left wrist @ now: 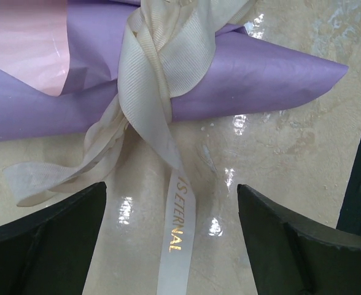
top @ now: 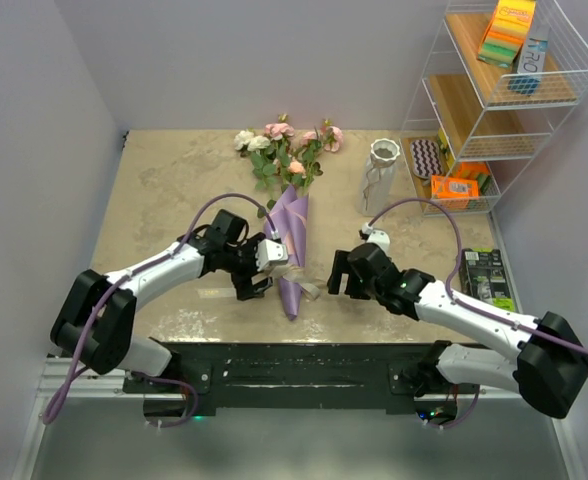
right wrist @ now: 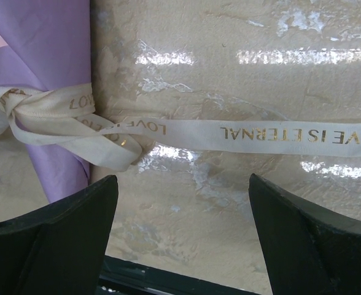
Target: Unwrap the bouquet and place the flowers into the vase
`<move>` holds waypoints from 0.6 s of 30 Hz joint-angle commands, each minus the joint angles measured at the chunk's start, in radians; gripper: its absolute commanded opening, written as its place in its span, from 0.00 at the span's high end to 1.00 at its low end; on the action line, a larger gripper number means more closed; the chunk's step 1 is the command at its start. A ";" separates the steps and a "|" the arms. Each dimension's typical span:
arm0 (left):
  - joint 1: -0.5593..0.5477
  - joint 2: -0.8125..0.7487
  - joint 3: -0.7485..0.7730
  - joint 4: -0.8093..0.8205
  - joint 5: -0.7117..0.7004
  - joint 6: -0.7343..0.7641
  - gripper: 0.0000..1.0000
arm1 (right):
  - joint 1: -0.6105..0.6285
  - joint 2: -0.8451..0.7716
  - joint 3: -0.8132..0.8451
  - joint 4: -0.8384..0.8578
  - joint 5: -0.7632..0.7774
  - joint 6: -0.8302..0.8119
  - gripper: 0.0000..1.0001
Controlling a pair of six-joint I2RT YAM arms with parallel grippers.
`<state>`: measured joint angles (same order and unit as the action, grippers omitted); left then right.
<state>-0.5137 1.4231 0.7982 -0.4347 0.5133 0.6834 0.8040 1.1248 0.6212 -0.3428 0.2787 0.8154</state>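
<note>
The bouquet lies on the table with its lilac paper cone [top: 293,240] pointing toward me and its flowers [top: 286,150] at the far end. A cream ribbon [left wrist: 150,74] is tied round the cone. My left gripper [top: 265,262] sits just left of the cone, open, and one ribbon tail [left wrist: 177,239] runs flat on the table between its fingers [left wrist: 58,233]. To the right of the cone is my right gripper [top: 336,272], also open; the other ribbon tail [right wrist: 260,134] lies crosswise just beyond its fingertips [right wrist: 291,233]. The white vase [top: 379,178] stands upright at the back right.
A white wire shelf rack [top: 494,100] with sponges and boxes fills the back right corner. A black packet [top: 486,278] lies at the table's right edge. Walls close in left and right. The black base rail [top: 294,365] runs along the near edge.
</note>
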 commanded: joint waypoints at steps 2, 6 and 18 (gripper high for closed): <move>-0.022 0.031 -0.011 0.106 -0.005 -0.039 0.14 | 0.000 -0.026 -0.040 0.057 -0.026 -0.021 0.11; -0.022 0.054 -0.017 0.148 -0.042 -0.047 0.38 | 0.000 0.000 -0.051 0.111 -0.035 -0.058 0.14; -0.023 0.033 -0.017 0.154 -0.072 -0.070 1.00 | 0.000 0.066 0.000 0.188 -0.050 -0.165 0.15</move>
<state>-0.5316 1.4830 0.7868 -0.3012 0.4503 0.6254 0.8043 1.1790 0.5720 -0.2043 0.1936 0.7464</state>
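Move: The loose left ribbon tail runs between my left fingertips, its pinching spot about 1 cm ahead, 1 cm right and 1 cm below. The knot on the purple wrapper sits some 6 cm right of that hand and 1 cm ahead; a ribbon loop lies about 6 cm ahead, 1 cm right. From my right hand, the right ribbon tail is roughly 3 cm ahead, 3 cm left and 3 cm below, the knot about 12 cm left and 3 cm ahead. I shut my wide-open left fingers on the ribbon tail just left of the knot, easing that hand about 2 cm forward and 1 cm down as they close until they pinch it. Meanwhile my right hand, fingers still wide open, sinks and then slides left towards the knot and the right tail, under 2 cm each way, turning slightly counter-clockwise. ##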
